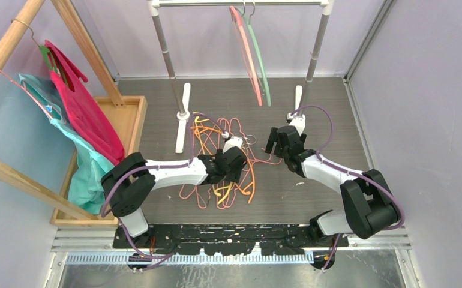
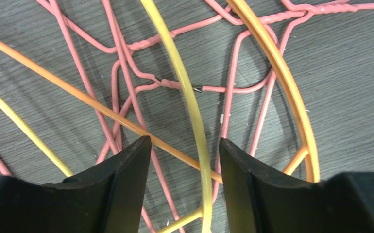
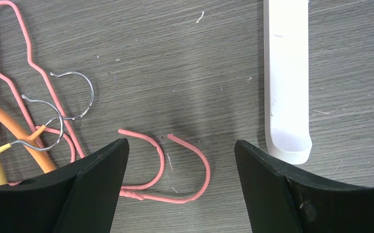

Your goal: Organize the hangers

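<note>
A tangled pile of hangers (image 1: 228,162) lies mid-floor: pink wire ones, orange and yellow ones. A pink hanger (image 1: 246,57) and a grey-green hanger (image 1: 261,60) hang on the white rail. My left gripper (image 2: 184,145) is open low over the pile, its jaws either side of a yellow hanger bar (image 2: 190,102) and an orange bar (image 2: 78,94). My right gripper (image 3: 181,145) is open and empty above two pink wire hooks (image 3: 175,160) at the pile's right edge. Two metal hooks (image 3: 73,97) lie to their left.
The white rack (image 1: 240,3) stands at the back on two poles with white feet (image 3: 287,77). A wooden frame (image 1: 12,42) on the left holds magenta (image 1: 84,114) and teal (image 1: 87,174) garments over a wooden tray (image 1: 129,120).
</note>
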Motion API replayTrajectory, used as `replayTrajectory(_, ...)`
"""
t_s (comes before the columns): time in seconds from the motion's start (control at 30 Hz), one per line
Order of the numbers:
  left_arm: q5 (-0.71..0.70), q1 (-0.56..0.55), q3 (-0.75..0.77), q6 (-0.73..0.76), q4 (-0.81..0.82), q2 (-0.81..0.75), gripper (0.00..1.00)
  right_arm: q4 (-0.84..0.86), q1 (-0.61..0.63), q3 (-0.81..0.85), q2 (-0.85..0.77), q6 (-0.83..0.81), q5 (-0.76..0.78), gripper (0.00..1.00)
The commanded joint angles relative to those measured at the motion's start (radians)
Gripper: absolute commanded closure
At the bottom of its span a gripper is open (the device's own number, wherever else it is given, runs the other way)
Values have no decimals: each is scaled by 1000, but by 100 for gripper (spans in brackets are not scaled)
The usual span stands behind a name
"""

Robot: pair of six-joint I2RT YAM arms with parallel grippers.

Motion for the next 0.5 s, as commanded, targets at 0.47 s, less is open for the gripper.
replayTrajectory(0.47,-16,-9,-11,-15,47,112,80,52,5,-4,0,12,19,14)
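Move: The yellow hanger's arm already lies between the left hand's open fingers, about 1 cm ahead, 1 cm to the right and some 2 cm below. The orange hanger's thick arm runs about 6 cm to the right, level with the hand. The two wire hooks lie roughly 9 cm ahead and 5 cm right. From the right hand, the yellow arm is some 16 cm left, 9 cm back and 6 cm below. Sinking slightly and easing forward and to the right, about 1.5 cm in all, the left hand stays low around the yellow hanger's arm. Its fingers close from a bit over half open to about a quarter, narrowing the gap around that arm until the right-hand finger comes up against it; the wrist hardly turns. ##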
